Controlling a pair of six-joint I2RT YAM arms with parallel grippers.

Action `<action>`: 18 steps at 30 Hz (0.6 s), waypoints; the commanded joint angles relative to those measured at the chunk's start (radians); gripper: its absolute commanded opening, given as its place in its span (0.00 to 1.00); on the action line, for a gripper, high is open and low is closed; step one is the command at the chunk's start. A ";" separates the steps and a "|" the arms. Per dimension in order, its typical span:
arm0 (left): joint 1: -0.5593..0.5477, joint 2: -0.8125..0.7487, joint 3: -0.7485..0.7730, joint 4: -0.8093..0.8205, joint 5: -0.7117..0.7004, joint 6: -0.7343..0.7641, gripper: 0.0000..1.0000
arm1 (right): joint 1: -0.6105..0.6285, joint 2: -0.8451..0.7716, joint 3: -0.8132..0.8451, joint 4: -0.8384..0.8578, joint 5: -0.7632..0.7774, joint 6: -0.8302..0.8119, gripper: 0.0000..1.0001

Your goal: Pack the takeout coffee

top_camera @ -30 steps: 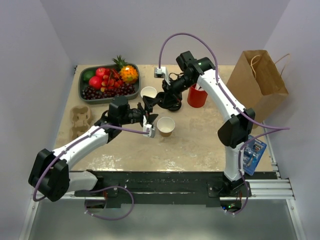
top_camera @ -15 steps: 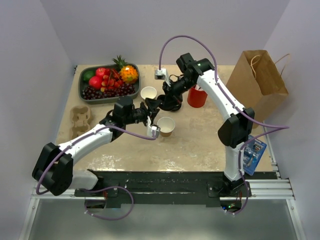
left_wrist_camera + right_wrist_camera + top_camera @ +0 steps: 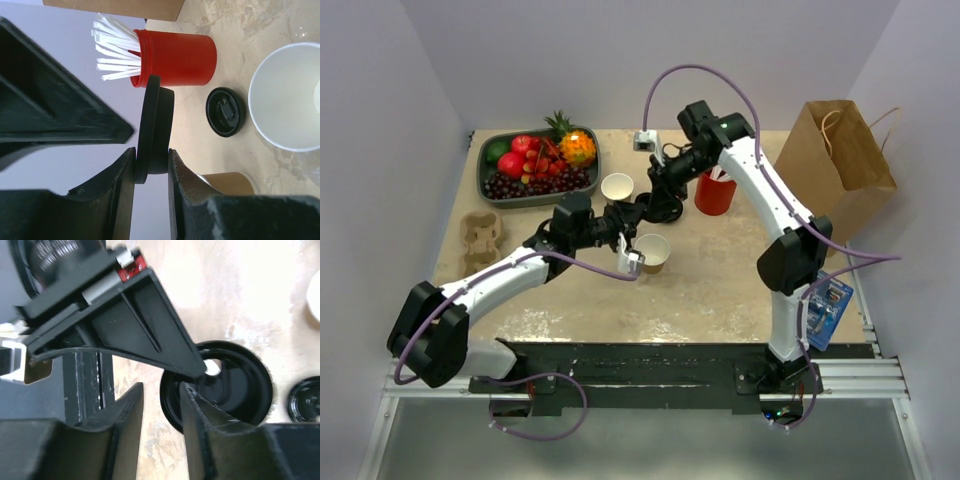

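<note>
A round black lid [image 3: 156, 125] stands on edge between my left gripper's [image 3: 152, 162] jaws, which are shut on its rim. From above, that left gripper [image 3: 625, 218] meets my right gripper [image 3: 655, 198] over the table's middle. In the right wrist view the right gripper [image 3: 161, 395] is open, with the same lid [image 3: 225, 390] against one finger and a gap on its other side. The takeout coffee's cup [image 3: 652, 252], white with a tan band, stands uncovered just below the left gripper.
A second black lid [image 3: 226, 111] lies flat on the table beside an open white cup [image 3: 617, 186]. A red cup with white straws [image 3: 713, 192] stands behind. A fruit tray [image 3: 492, 185] is far left, a cardboard cup carrier [image 3: 483, 240] left, a paper bag [image 3: 835, 160] right.
The left gripper moved right and closed on the black lid that the right gripper was holding. The right gripper's jaws have parted off it.
</note>
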 commanded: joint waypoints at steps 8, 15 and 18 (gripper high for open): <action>0.013 -0.081 0.168 -0.069 -0.080 -0.996 0.00 | -0.182 -0.348 -0.182 0.581 0.066 0.423 0.58; 0.098 -0.071 0.142 -0.121 0.245 -1.614 0.00 | -0.180 -0.497 -0.540 0.805 0.311 0.541 0.62; 0.144 -0.043 0.069 0.013 0.359 -1.795 0.00 | -0.180 -0.509 -0.581 0.802 0.286 0.561 0.63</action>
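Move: The held black lid is already pinched between the left fingers, with the right fingers still at its far rim. The open cup stands about 7 cm back, 3 cm right and some 10 cm below the left hand. From that hand, the spare lid on the table lies roughly 6 cm ahead and 6 cm right; the second cup, 7 cm ahead and 5 cm left. The open cup is about 8 cm back of the right hand, nearly level sideways, 10 cm below. The held black lid stays pinched by the left fingers as the right fingers open wider and come free of its rim. The right hand rises about 10 cm, swings right and forward away from the lid, turns clockwise, then dips slightly. The left hand lifts the lid some 5 cm, then draws back, its wrist rolling some 75 degrees. ##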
